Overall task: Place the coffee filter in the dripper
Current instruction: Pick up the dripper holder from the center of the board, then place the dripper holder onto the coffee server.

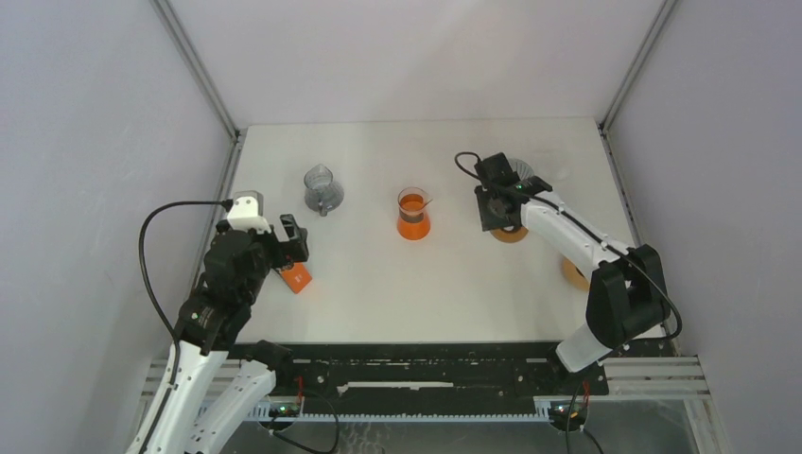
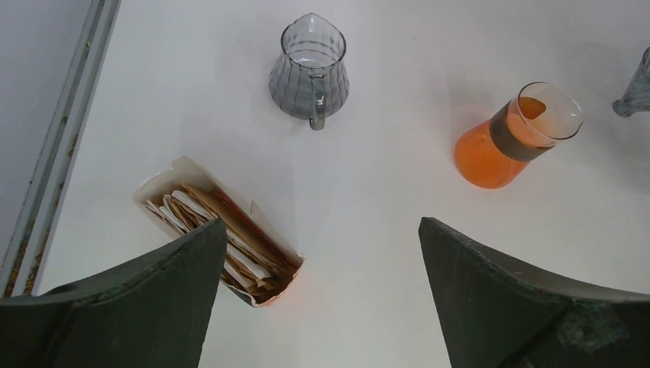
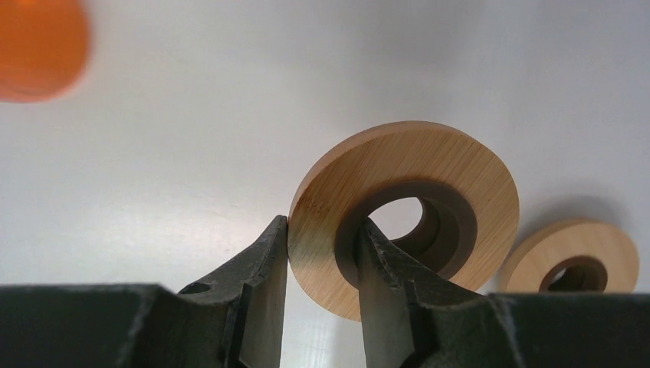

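Observation:
Brown and white paper coffee filters (image 2: 244, 247) lie stacked in an open carton (image 2: 186, 169), seen as an orange box (image 1: 297, 277) from above. My left gripper (image 2: 322, 222) hangs open above the table, its left finger over the carton's edge and nothing between its jaws. A grey ribbed glass dripper (image 1: 534, 174) stands at the back right, partly hidden behind my right wrist; its edge (image 2: 638, 86) shows in the left wrist view. My right gripper (image 3: 322, 222) is shut on a wooden ring (image 3: 429, 165), one finger outside the rim and one through the hole, holding it roughly flat by one side.
A ribbed glass pitcher (image 1: 322, 189) stands at the back left. A glass carafe of orange liquid (image 1: 412, 214) sits mid-table. A second wooden ring (image 3: 571, 257) lies flat to the right of the held one, near the right arm (image 1: 572, 274).

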Robot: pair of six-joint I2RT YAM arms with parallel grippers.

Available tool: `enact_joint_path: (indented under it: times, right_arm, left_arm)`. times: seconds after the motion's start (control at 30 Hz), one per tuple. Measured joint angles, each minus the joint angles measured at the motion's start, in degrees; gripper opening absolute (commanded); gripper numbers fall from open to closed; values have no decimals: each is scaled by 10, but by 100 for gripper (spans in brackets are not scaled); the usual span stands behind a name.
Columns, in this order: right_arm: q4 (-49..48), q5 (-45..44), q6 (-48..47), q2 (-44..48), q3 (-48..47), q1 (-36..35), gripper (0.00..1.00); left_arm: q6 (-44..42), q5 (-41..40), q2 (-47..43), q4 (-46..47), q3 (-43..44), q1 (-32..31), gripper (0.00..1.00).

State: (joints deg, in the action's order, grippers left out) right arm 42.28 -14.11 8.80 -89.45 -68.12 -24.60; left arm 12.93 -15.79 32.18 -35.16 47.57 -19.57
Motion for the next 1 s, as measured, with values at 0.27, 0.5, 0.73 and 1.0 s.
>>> enact_joint_path:
  times: [0.27, 0.5, 0.73, 1.0]
  right_arm:
    - [27, 32, -49, -2, -128, -54, 35]
    - [53, 68, -105, -53, -254, -94, 35]
    - [79, 97, -144, -116, -302, -120, 35]
    - [85, 132, -178, -152, -338, -152, 35]
  left_arm:
    - [1, 1, 1, 0, 0, 14, 100]
    - [1, 11, 11, 1, 0, 21, 100]
    - [1, 13, 16, 1, 0, 30, 100]
    - [1, 17, 21, 2, 0, 35, 100]
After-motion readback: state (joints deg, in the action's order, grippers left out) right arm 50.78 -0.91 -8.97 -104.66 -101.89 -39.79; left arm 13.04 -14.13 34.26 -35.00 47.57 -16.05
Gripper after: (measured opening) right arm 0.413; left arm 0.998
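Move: The wooden dripper holder is already in my right fingers, about 10 cm above the board. The orange carafe stands some 21 cm to that hand's left and 7 cm ahead, its middle about 4 cm lower. The glass dripper is roughly 19 cm ahead and 4 cm to the right, and the second wooden ring 16 cm right and 7 cm back. From my idle left hand the carafe lies about 17 cm ahead, 21 cm right and well below. I keep my right fingers pinched on the holder, one through its hole, and sweep it about 17 cm left to the orange carafe. I climb some 11 cm on the way, easing a little forward, then sink 2 or 3 cm as I close in. Meanwhile the hand swings nearly 40 degrees counter-clockwise. ##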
